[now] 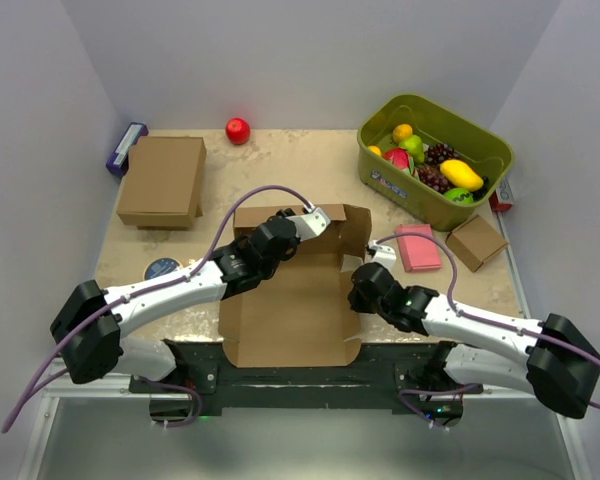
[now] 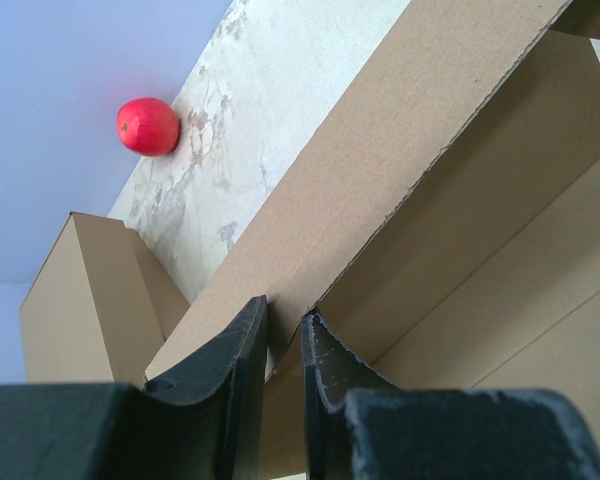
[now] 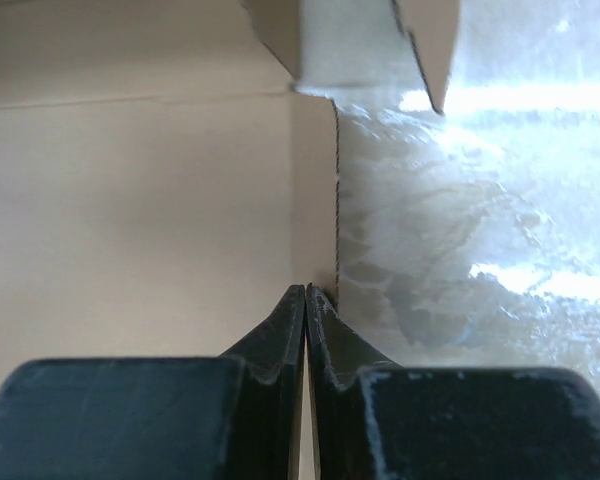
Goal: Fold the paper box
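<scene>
The paper box (image 1: 290, 312) is a brown cardboard sheet lying at the table's near middle, with its far panel and right flap raised. My left gripper (image 1: 318, 222) is at that raised far panel. In the left wrist view the left gripper (image 2: 285, 318) is shut on the panel's edge, with the cardboard (image 2: 450, 200) between the fingers. My right gripper (image 1: 358, 284) is at the sheet's right edge. In the right wrist view the right gripper (image 3: 306, 291) is shut, its tips resting on the flat cardboard (image 3: 150, 200) just inside that edge.
A closed brown box (image 1: 163, 180) stands at the back left, also in the left wrist view (image 2: 80, 290). A red ball (image 1: 238, 130) lies behind. A green bin of fruit (image 1: 435, 160), a pink block (image 1: 418, 247) and a small cardboard cube (image 1: 477, 242) are at the right.
</scene>
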Controlling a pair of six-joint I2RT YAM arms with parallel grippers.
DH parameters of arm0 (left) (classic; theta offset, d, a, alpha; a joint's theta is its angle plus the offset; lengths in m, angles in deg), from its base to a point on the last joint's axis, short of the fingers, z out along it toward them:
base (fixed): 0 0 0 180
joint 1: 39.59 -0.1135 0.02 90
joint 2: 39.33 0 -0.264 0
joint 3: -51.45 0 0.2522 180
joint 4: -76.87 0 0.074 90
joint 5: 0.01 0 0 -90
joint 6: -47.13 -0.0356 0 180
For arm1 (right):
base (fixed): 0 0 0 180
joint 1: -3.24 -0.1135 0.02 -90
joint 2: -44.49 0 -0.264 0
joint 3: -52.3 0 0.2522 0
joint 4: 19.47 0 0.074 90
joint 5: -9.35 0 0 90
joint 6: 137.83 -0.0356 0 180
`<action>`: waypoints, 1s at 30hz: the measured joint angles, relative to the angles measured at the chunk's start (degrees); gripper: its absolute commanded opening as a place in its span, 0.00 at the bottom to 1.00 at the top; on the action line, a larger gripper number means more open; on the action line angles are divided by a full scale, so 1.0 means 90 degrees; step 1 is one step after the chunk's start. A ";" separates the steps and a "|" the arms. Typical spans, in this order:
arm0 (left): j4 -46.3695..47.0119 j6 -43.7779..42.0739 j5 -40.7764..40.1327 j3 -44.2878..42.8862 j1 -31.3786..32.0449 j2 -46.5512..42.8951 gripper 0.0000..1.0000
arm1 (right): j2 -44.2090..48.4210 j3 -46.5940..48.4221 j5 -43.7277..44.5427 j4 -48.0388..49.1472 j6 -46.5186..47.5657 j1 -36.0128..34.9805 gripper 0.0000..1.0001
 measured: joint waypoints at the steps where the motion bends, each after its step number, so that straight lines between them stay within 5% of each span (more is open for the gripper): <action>1: 0.0000 0.0000 0.0000 0.0000 0.0000 0.0000 0.00 | -0.0015 -0.0049 0.0007 -0.0022 -0.0056 0.0000 0.06; 14: -0.0063 0.0005 -0.0049 0.0000 -0.0029 -0.0019 0.00 | -0.1396 0.0199 0.0454 -0.0177 -0.0622 -0.0044 0.06; 18: -0.0097 0.0005 -0.0092 0.0000 -0.0046 -0.0039 0.00 | -0.1489 0.0359 0.0503 -0.0202 -0.0648 -0.0049 0.22; 19: -0.0104 0.0007 -0.0097 0.0000 -0.0046 -0.0041 0.00 | -0.1423 0.0362 0.0488 -0.0206 -0.0646 -0.0049 0.42; 22: -0.0095 0.0010 -0.0090 0.0000 -0.0044 -0.0041 0.00 | -0.1042 0.0372 0.0423 -0.0481 -0.0646 -0.0049 0.73; 30: -0.0112 0.0019 -0.0085 0.0000 -0.0041 -0.0068 0.00 | 0.0274 0.1039 0.0529 -0.1280 -0.0095 0.0644 0.80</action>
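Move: Just under the right hand's shut fingertips lies the floor's right side flap, its middle roughly 2 cm ahead, 1 cm left and 5 cm below. The side flap standing up off the raised back panel is about 9 cm ahead, in line sideways and some 5 cm higher; the pink box lies 13 cm ahead, 13 cm right and 4 cm lower. From the left hand the floor flap is about 10 cm back, 12 cm right and 18 cm down. Dipping with shut fingers, the right hand goes down about 4.5 cm and 2 cm to its right beside the floor's right side flap, nudges about 1.5 cm forward and 1 cm left while low, then climbs some 9 cm, drifting forward and right towards the standing side flap as its fingers open wide. The left hand keeps its pinch on the top strip of the raised panel, easing barely half a centimetre left. ##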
